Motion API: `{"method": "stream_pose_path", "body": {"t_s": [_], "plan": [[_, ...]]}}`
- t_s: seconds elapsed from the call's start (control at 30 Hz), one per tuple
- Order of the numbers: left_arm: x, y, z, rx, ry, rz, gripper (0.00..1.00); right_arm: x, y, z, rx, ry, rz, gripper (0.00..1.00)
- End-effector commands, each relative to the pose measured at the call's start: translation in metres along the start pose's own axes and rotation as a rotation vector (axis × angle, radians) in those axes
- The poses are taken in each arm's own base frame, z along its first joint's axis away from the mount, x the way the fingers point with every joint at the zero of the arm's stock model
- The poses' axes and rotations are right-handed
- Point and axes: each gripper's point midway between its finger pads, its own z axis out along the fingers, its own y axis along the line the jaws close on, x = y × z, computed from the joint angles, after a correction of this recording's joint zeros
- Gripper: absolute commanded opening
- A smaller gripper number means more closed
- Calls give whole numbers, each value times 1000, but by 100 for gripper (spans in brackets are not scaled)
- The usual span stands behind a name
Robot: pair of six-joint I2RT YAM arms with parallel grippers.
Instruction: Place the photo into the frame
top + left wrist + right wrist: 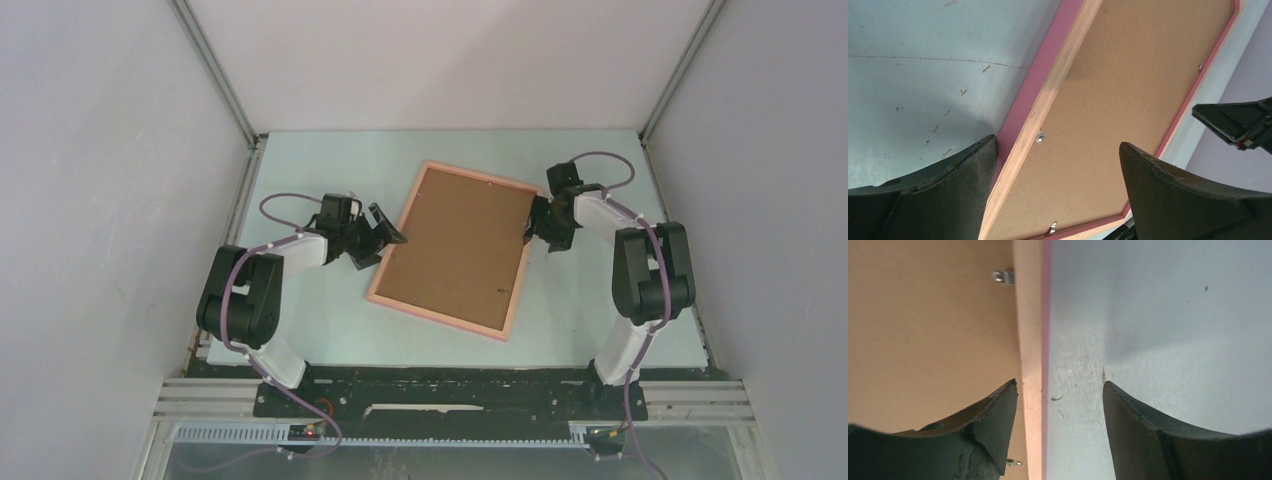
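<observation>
The frame [440,317] lies back-up in the middle of the table, its pink border around a brown backing board [460,245]. No photo is in view. My left gripper [386,233] is open at the frame's left edge; in the left wrist view its jaws [1058,142] straddle the wooden rim [1048,95] and the board [1128,85]. My right gripper [533,228] is open at the frame's right edge. Its jaws [1059,383] stand either side of the rim [1030,315], one finger over the board [923,330] and one over the table, gripping nothing.
Small metal clips [1004,276] [1040,136] sit along the inside of the rim on the board. The pale green table [600,300] is enclosed by white walls on three sides. A finger of the right gripper [1238,122] shows beyond the frame in the left wrist view.
</observation>
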Motion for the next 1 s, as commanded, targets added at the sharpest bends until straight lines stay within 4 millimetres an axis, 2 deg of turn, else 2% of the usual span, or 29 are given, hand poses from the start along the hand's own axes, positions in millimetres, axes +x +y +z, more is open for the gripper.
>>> {"method": "stream_pose_path", "body": {"t_s": [0.0, 0.13, 0.33, 0.43, 0.53, 0.63, 0.73, 0.77, 0.87, 0.97], "plan": [[10, -11, -1, 59, 51, 9, 95, 17, 20, 15, -93, 48, 60, 71], [18, -13, -4, 63, 56, 17, 95, 19, 40, 22, -157, 51, 36, 70], [53, -19, -2, 57, 109, 53, 95, -12, 70, 25, -232, 26, -26, 68], [68, -19, -7, 50, 101, 87, 95, -25, 81, 27, -228, 37, -77, 68], [68, -9, -16, 17, 56, 114, 95, -39, 78, 22, -168, 13, -107, 70], [60, -6, -21, -3, 6, 141, 96, -48, 47, 2, 10, -46, -84, 73], [58, -5, -16, -8, -5, 133, 96, -33, 27, -19, 76, -62, -47, 74], [58, -5, -14, -7, -3, 129, 96, -16, 19, -19, 81, -38, -34, 74], [58, -5, -11, 0, 4, 129, 96, 19, 15, -22, 39, 15, -12, 74], [58, -7, -9, 13, 0, 129, 96, 38, 11, -20, 39, 39, -2, 72]]}}
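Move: The frame, with its backing board up, lies skewed clockwise on the table. Its middle is about 11 cm to the right of my left hand, level with it and some 3 cm lower; its near-left corner is 10 cm back and 4 cm left, its far-left corner 19 cm ahead and 6 cm right. From my right hand the frame's middle is roughly 14 cm left, 2 cm back and 3 cm lower, the far-right corner 11 cm straight ahead. I turn the frame counter-clockwise between both hands. My left hand, its left finger still against the outer left side, takes that side back about 6 cm and a little right; my right hand dips, goes left to the right side and sweeps forward along it about 7 cm, then lifts and comes back some 8 cm. My fingers stay open. ##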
